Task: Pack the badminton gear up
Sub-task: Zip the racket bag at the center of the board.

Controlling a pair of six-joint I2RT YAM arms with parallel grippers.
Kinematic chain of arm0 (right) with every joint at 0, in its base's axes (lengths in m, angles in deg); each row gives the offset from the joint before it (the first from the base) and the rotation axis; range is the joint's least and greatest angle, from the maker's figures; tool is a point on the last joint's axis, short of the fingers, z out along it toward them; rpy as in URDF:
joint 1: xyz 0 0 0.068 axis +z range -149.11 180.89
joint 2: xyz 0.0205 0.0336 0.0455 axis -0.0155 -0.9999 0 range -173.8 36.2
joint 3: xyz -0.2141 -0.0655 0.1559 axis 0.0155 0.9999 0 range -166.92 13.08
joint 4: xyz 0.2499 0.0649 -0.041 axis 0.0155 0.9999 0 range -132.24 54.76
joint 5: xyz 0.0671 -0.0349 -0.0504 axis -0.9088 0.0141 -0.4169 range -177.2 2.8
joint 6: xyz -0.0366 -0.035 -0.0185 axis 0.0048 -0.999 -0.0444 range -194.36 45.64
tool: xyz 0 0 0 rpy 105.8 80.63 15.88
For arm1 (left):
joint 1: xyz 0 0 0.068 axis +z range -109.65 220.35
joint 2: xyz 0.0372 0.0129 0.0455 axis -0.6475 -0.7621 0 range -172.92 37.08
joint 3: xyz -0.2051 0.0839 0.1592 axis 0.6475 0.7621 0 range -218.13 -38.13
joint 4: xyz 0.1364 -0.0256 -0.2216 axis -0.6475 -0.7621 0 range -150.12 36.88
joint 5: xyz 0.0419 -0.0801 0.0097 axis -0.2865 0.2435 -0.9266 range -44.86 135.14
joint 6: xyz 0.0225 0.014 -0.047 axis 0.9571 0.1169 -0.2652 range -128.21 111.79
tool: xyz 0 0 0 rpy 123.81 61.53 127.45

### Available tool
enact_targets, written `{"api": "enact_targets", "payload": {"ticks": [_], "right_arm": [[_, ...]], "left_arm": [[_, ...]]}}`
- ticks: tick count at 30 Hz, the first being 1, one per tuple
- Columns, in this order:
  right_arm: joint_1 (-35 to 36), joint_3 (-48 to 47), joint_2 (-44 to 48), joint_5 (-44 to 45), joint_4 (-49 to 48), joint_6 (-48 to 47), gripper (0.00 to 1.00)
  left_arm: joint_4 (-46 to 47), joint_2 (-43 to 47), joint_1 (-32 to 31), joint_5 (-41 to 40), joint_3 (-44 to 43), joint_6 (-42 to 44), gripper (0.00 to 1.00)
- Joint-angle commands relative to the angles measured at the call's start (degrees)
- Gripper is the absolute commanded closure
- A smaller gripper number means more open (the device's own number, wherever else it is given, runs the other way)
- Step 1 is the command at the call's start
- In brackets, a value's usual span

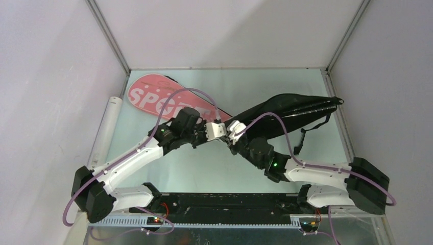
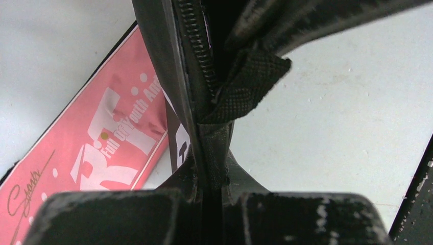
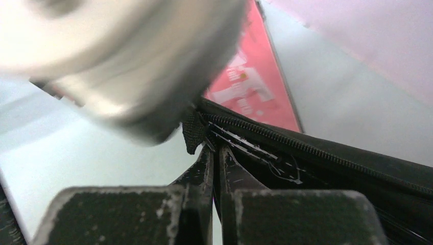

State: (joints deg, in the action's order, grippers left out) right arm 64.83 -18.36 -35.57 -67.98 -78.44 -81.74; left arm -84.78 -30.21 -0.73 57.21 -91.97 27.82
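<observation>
The black bag (image 1: 286,113) lies slanted across the table's middle and right. Both grippers meet at its narrow left end. My left gripper (image 1: 220,130) (image 2: 212,171) is shut on the black bag's (image 2: 168,61) seam just below a woven tab (image 2: 250,87) at the zipper's (image 2: 199,46) end. My right gripper (image 1: 235,135) (image 3: 215,155) is shut on a thin edge of the black bag (image 3: 327,173) beside its zipper (image 3: 306,148). The pink "SPORT" bag (image 1: 158,94) (image 2: 97,148) (image 3: 253,84) lies flat at the back left.
A long white tube (image 1: 106,130) lies along the table's left edge. A black strap (image 1: 305,135) trails from the black bag toward the right. The left gripper's blurred pale body (image 3: 127,61) fills the upper left of the right wrist view. Walls enclose the table.
</observation>
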Motion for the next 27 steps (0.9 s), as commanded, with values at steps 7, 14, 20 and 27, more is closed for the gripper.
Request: {"api": "enact_targets", "payload": {"ticks": [7,14,20,27], "right_arm": [[-18.69,-0.82,14.60,-26.38,28.91,10.17,1.00],[-21.04,-1.19,13.39,-40.83,26.74,9.56,0.99],[-17.48,-2.89,9.84,-39.12,23.96,8.66,0.99],[-7.60,-3.10,6.50,-18.83,20.03,2.11,0.48]], "left_arm": [[-4.12,4.14,-0.46,3.20,7.44,8.24,1.00],[-5.39,4.78,-0.49,7.42,7.10,8.93,1.00],[-4.98,3.05,-0.51,7.10,5.65,7.01,1.00],[-4.53,0.27,-0.58,7.37,2.63,1.10,1.00]]}}
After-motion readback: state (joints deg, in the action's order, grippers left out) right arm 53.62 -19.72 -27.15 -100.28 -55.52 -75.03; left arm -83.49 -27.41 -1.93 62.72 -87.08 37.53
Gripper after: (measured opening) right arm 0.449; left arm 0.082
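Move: The right hand has the black racket bag's zip edge or pull pinched; the bag's wide end lies roughly 52 cm to its right and 18 cm ahead, some 14 cm lower. The webbing tab is about 2 cm to its left, level ahead. The pink bag's middle is about 21 cm left and 20 cm ahead, the strap buckle 37 cm right and 5 cm ahead, both some 18 cm below. For the left hand, gripping the narrow end, the pinched zip spot is about 4 cm right, 1 cm ahead and 3 cm higher. The right hand, still pinching at the zip beside the tab, pulls back and to the right about 5 cm while turning counter-clockwise and tipping its fingers down some 20 degrees each, then eases 2 cm left again, sinks nearly 3 cm and opens about halfway, letting go. The left hand keeps its grip on the narrow end, going some 2 cm right and then back with a small clockwise turn, before it drifts a little left again. ##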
